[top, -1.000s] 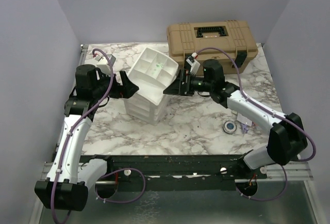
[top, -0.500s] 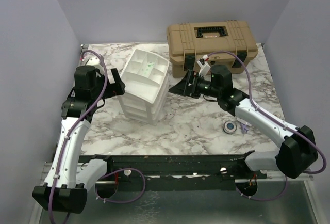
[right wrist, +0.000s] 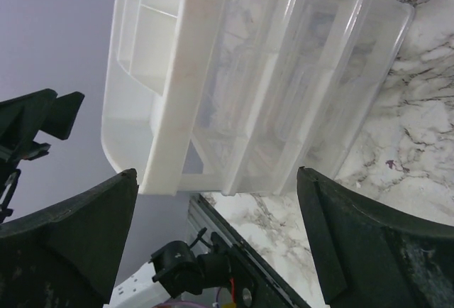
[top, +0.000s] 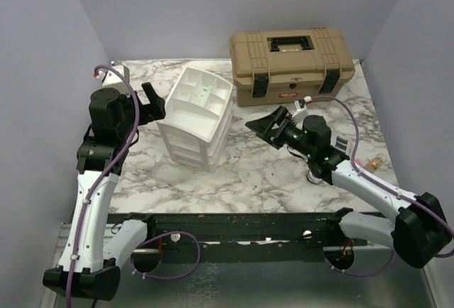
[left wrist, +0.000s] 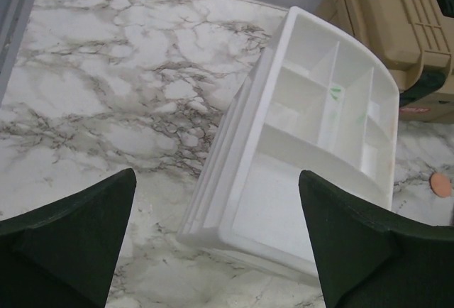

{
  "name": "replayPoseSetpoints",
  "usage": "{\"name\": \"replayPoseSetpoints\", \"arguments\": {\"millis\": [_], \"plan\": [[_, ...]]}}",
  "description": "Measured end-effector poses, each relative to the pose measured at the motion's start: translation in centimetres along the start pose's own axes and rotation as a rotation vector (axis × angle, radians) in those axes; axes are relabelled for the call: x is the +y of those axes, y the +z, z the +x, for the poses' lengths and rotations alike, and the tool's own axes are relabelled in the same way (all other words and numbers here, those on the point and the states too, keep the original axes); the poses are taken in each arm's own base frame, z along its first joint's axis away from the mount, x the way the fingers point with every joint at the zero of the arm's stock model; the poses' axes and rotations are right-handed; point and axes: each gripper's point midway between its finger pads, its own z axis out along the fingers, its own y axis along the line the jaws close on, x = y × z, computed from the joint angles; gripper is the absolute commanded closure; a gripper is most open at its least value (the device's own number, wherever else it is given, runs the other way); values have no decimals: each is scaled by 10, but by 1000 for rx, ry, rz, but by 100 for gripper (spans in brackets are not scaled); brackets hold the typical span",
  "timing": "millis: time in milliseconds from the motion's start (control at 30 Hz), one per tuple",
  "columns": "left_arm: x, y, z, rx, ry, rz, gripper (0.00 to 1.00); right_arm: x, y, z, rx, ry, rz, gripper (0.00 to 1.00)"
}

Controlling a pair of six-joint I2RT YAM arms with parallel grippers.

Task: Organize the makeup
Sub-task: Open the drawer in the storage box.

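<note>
Of the makeup, a salmon round disc (left wrist: 440,184) lies on the marble to the right of the white drawer unit (top: 195,118). A clear palette with dark pans (top: 342,145) and a small pinkish item (top: 374,160) lie at the right, beyond my right forearm. My left gripper (top: 154,101) hangs open just left of the unit, with nothing between its fingers (left wrist: 216,177). My right gripper (top: 264,121) is open to the unit's right, apart from it, and faces its clear drawers (right wrist: 217,173). The unit's top tray (left wrist: 333,120) shows only small green marks.
A tan toolbox (top: 291,56) stands shut at the back right, close behind my right gripper. Grey walls enclose the marble table (top: 248,173) on three sides. A metal rail (top: 234,224) runs along the near edge.
The drawer unit was tilted between both grippers; now it stands upright on the table. Both grippers have drawn back from it, the left to the left, the right toward the right front.
</note>
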Motion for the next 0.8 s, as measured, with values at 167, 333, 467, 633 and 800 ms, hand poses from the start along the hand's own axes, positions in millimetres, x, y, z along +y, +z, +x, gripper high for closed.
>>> {"name": "replayPoseSetpoints", "arguments": {"millis": [167,333,467,633,800], "plan": [[-17,21,-4,26,43,93,1,4,4,-3,-61,71,-102,0],[-22,47,11,102,99,140,3,4,31,-2,-41,133,-156,0],[-30,63,10,135,100,176,3,6,50,2,-14,200,-235,0],[-38,70,18,180,97,228,6,23,71,4,51,235,-302,0],[-49,68,26,216,92,305,7,42,72,-4,40,249,-381,0]]}}
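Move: The storage box's drawer fronts face the right hand; the top drawer's front lies about 12 cm to its left, straight across and 3 cm lower. The brown toolbox is some 16 cm ahead and 9 cm to the right of the right hand, 5 cm lower. From the left hand the storage box's middle is roughly 10 cm right, 2 cm back and 17 cm below. Both open hands close in, right about 8 cm left-forward towards the drawers, rolling, left 8 cm right-forward and down. ##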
